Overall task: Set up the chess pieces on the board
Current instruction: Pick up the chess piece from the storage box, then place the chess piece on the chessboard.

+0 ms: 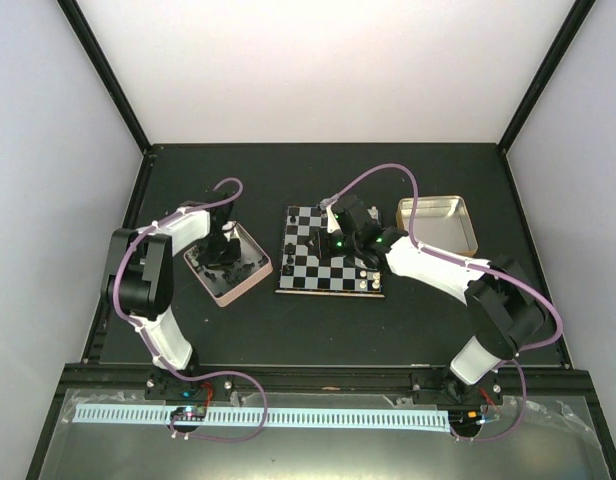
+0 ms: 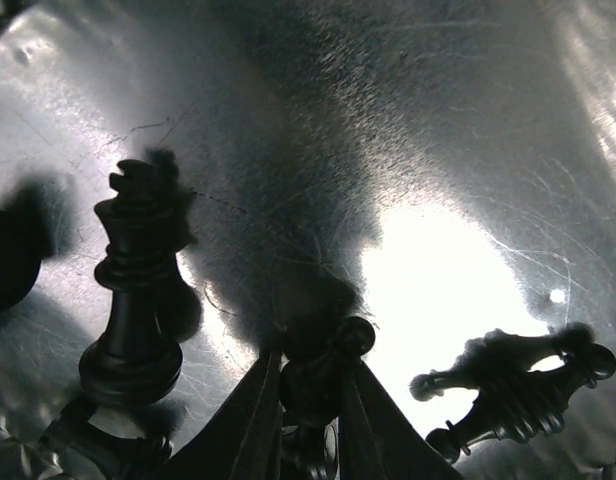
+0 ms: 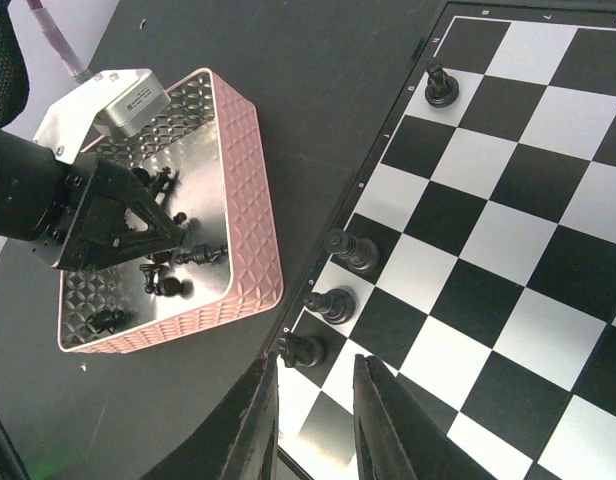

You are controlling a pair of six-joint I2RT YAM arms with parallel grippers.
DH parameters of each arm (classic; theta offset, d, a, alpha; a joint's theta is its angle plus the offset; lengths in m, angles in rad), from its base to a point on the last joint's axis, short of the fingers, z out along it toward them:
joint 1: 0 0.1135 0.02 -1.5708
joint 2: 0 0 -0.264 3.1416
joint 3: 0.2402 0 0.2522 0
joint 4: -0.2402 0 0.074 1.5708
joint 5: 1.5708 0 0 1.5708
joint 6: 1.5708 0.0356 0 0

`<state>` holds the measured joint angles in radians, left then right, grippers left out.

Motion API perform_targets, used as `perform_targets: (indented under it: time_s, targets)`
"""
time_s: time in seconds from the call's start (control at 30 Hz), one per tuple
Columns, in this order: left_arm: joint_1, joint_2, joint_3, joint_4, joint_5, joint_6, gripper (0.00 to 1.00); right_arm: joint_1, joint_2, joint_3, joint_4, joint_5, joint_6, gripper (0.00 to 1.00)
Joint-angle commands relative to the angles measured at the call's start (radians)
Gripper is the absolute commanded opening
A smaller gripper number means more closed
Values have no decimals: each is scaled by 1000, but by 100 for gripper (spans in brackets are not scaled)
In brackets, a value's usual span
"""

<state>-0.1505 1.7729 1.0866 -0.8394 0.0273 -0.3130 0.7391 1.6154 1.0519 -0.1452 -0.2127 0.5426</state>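
My left gripper [image 2: 310, 362] is down inside the pink-rimmed tin [image 1: 250, 285]. Its two fingers press on either side of a small black chess piece [image 2: 311, 388]. A taller black piece [image 2: 133, 300] lies on its side to its left, and one more [image 2: 518, 385] lies on its side to the right. The board [image 1: 331, 262] lies mid-table. My right gripper [image 3: 313, 400] hovers open over the board's corner nearest the tin, with nothing between its fingers. Three black pieces [image 3: 331, 304] stand in a row along that edge, and another [image 3: 439, 85] stands farther up it.
A gold-rimmed tin [image 1: 458, 235] sits right of the board. Small pale pieces [image 1: 368, 284] stand at the board's near right corner. In the right wrist view the pink tin's wall [image 3: 243, 180] stands just left of the board's edge.
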Motion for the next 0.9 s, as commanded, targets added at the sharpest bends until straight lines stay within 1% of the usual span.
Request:
perform_targets:
  time_s: [0.0, 0.2, 0.3, 0.37, 0.47, 0.57, 0.7, 0.8, 0.87]
  targets:
    - [6, -54, 29, -6, 22, 18, 13, -4, -33, -1, 13, -20, 11, 22]
    - [6, -170, 31, 8, 76, 35, 14, -4, -44, 12, 29, -89, 23, 24]
    - [5, -214, 25, 18, 126, 38, 14, -4, -49, 22, 40, -116, 29, 24]
    - [3, -259, 9, 48, 184, 41, 15, -4, -54, 25, 46, -137, 29, 24]
    - [-3, -325, -34, 132, 311, 41, 16, -8, -59, 37, 63, -201, 36, 26]
    - [-28, -388, -81, 221, 431, 27, 17, -9, -56, 59, 93, -305, 58, 31]
    - [-77, -458, -149, 324, 502, 13, 18, -9, -15, 114, 109, -432, 108, 39]
    - [-119, -512, -194, 382, 536, 13, 18, -9, 16, 144, 106, -460, 144, 46]
    - [-144, -552, -217, 417, 559, 14, 18, -9, 28, 156, 106, -471, 159, 48]
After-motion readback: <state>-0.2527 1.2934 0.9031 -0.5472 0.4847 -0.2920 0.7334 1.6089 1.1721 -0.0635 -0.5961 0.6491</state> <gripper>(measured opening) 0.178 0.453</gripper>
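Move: Between the left fingertips, low in the storage box, a black pawn is already gripped; the waiting right gripper is about 21 cm to the right, 3 cm farther out and 12 cm higher. A black king lies roughly 4 cm left and 2 cm ahead of the left hand, another black piece some 5 cm right and level with it. From the empty right hand, the pawn is about 21 cm left, 3 cm back and 12 cm down. Lifting the pinched pawn out of the box, the left hand climbs some 13 cm, first nearly straight up, then also swinging about 11 cm right towards the right gripper, fingers keeping their hold and tipping from straight down towards right and forward. Mostly late on, the right hand rises about 8 cm and goes 5 cm left and 3 cm back to meet the left hand, turning counter-clockwise, raising its fingertips and opening wider. ##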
